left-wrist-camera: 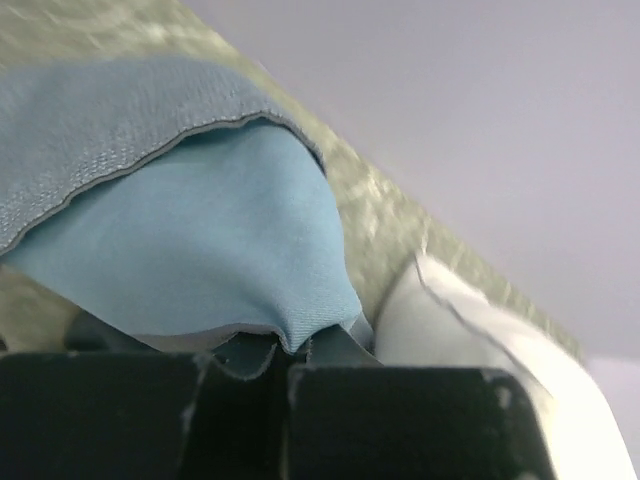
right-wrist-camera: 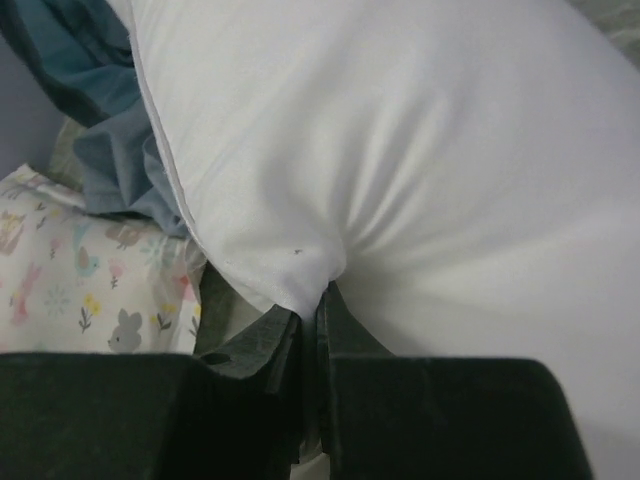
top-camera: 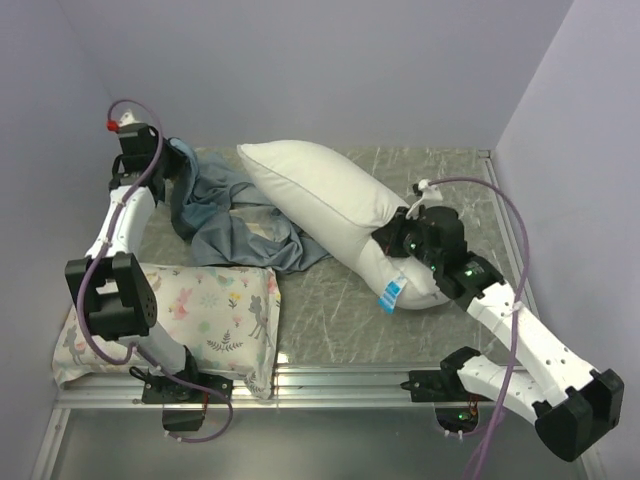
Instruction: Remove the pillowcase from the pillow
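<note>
The plump white pillow [top-camera: 335,205] lies diagonally across the table, bare, with its blue-and-white tag [top-camera: 391,294] at the near end. My right gripper [top-camera: 392,238] is shut on a pinch of the pillow [right-wrist-camera: 400,150] near that end. The blue-grey pillowcase [top-camera: 225,225] lies crumpled to the pillow's left, off it. My left gripper [top-camera: 172,160] is shut on a fold of the pillowcase [left-wrist-camera: 210,230] at the far left, holding it raised. In the left wrist view the pillow [left-wrist-camera: 470,340] shows at the right.
A smaller floral deer-print pillow [top-camera: 200,310] lies at the near left, by the left arm's base. Pale walls close in the table on the left, back and right. A metal rail [top-camera: 330,385] runs along the near edge.
</note>
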Action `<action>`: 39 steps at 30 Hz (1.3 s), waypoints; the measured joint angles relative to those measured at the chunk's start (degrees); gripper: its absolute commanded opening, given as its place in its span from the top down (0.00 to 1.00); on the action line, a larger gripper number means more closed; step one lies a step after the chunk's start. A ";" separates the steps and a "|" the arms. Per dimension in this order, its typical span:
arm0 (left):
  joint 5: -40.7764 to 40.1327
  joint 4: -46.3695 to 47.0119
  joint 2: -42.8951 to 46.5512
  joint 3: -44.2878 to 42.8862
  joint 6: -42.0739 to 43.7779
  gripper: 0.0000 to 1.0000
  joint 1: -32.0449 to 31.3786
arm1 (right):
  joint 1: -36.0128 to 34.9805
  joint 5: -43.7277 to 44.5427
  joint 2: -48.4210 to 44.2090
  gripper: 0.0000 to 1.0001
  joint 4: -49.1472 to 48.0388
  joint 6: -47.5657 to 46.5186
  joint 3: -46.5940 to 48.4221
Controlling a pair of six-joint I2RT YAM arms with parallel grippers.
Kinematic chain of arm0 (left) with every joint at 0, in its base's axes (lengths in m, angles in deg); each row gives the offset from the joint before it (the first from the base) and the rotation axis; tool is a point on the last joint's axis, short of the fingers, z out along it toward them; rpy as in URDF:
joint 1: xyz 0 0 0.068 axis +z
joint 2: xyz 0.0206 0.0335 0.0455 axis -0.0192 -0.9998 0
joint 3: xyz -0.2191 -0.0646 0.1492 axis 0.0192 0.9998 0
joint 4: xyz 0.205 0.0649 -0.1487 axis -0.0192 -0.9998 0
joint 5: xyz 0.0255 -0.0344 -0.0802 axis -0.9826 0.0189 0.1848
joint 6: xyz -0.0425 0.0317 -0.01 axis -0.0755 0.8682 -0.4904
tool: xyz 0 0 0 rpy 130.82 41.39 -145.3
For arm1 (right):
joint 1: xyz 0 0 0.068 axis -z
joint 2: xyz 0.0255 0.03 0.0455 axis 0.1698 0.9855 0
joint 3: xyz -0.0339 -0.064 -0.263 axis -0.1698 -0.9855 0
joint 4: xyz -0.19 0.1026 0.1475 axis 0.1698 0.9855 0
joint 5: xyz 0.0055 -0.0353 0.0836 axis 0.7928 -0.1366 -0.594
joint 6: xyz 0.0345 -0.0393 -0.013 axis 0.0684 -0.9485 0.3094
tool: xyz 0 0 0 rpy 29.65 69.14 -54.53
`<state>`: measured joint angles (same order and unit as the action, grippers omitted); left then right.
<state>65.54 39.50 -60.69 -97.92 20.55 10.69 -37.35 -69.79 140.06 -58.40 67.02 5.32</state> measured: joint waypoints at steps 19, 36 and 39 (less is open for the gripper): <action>-0.15 2.99 7.30 25.11 -3.65 0.94 -11.69 | 7.87 -12.20 33.16 1.00 -32.24 13.73 -5.81; 0.20 -4.42 4.59 18.01 2.01 0.01 -12.02 | 9.46 -0.55 12.61 0.44 -25.68 14.82 -14.91; -0.72 -6.84 6.47 17.49 3.45 0.01 -12.09 | 8.81 0.63 9.40 0.06 -22.21 13.79 -14.12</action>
<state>64.82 32.66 -54.22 -80.43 24.00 -1.40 -28.54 -69.16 149.46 -80.61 80.81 -8.80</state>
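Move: The left hand still grips the empty pillowcase; the pile's middle lies about 10 cm to its right, 12 cm back and some 22 cm below. The bare pillow's middle is roughly 30 cm right of this hand and 12 cm back, and the floral pillow 35 cm back and 5 cm left. The right hand still pinches the bare pillow, whose middle is about 9 cm left, 4 cm ahead and 12 cm below; the pillowcase is some 28 cm left of this hand and 5 cm ahead, near table height. Both hands let go of their cloth. The left, holding the pillowcase, swings down about 13 cm while going right and back to beside the pillow's left end, then opens wide, rising slightly. The right lowers the pinched pillow some 13 cm, first leftward, then forward and sweeping back right about 11 cm as the wrist tips down and turns clockwise; it draws back, starts up and opens. ##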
